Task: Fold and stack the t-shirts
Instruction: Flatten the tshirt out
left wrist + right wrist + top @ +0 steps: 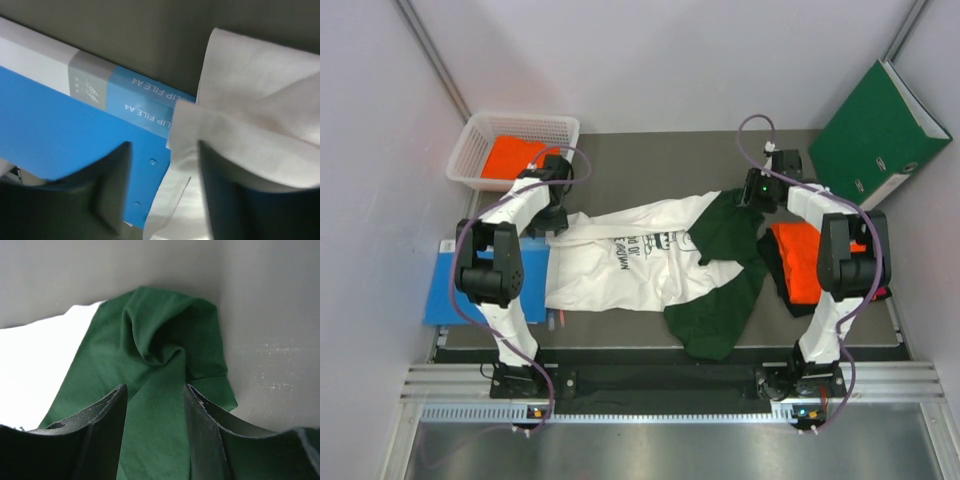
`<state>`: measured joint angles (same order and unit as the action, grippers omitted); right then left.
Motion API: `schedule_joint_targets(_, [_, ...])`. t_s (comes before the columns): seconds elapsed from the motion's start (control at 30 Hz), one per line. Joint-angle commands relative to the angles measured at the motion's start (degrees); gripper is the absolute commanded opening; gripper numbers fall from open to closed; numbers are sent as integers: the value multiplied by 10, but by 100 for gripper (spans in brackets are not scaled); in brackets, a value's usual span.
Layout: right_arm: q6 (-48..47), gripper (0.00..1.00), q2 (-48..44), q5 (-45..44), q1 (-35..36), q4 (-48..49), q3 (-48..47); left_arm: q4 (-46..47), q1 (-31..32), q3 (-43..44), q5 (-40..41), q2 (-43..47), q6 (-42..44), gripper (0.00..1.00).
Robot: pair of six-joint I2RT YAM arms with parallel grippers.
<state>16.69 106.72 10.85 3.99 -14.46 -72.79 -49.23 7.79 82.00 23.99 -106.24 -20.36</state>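
The white t-shirt with dark green sleeves lies spread across the table's middle, its print facing up. My left gripper is at the shirt's left end. In the left wrist view its jaws stand apart, with the white hem lying between them and beneath the right finger. My right gripper hovers over the far green sleeve. In the right wrist view it is open, with bunched green cloth beneath. One orange t-shirt lies in the basket. Folded orange and black shirts sit at the right.
A white mesh basket stands at the back left. The blue book lies under the left arm, and its edge touches the shirt's hem. A green binder leans at the back right. Walls close in on both sides.
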Motion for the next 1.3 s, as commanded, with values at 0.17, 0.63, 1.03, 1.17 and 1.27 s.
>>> schedule_joint_targets(0.17, [-8, 49, 29, -14, 1, -9, -49, 14, -6, 15, 2, 30, -5, 99])
schedule_joint_targets(0.63, [-20, 49, 79, -43, 0, -16, -75, 89, -5, 47, -80, -62, 8, 99])
schedule_joint_targets(1.03, [-18, 4, 183, -20, 6, -43, -185, 107, -3, 37, -110, -60, 13, 99])
schedule_joint_targets(1.17, [-22, 0, 199, -52, 4, -54, -235, 121, 4, 26, -126, -28, 16, 99])
schedule_joint_targets(1.27, [-15, 0, 224, -58, -11, -72, -291, 133, 6, 16, -150, 2, 18, 99])
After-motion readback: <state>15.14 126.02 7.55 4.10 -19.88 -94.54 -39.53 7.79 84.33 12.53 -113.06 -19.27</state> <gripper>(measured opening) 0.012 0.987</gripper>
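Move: The right hand goes for the far edge of the green sleeve, about 5 cm ahead, level sideways and 5 cm below; the orange stack lies some 14 cm back and 14 cm to its right. The left hand is aimed at the white hem's far-left corner, roughly 2 cm ahead, 4 cm right and 5 cm down. From the left hand, the white basket is some 18 cm ahead and 9 cm left, the blue file 12 cm back and 14 cm left. Right hand reaches about 7 cm forward and down, pinching the green sleeve; left opens wide, sinking forward-right. ##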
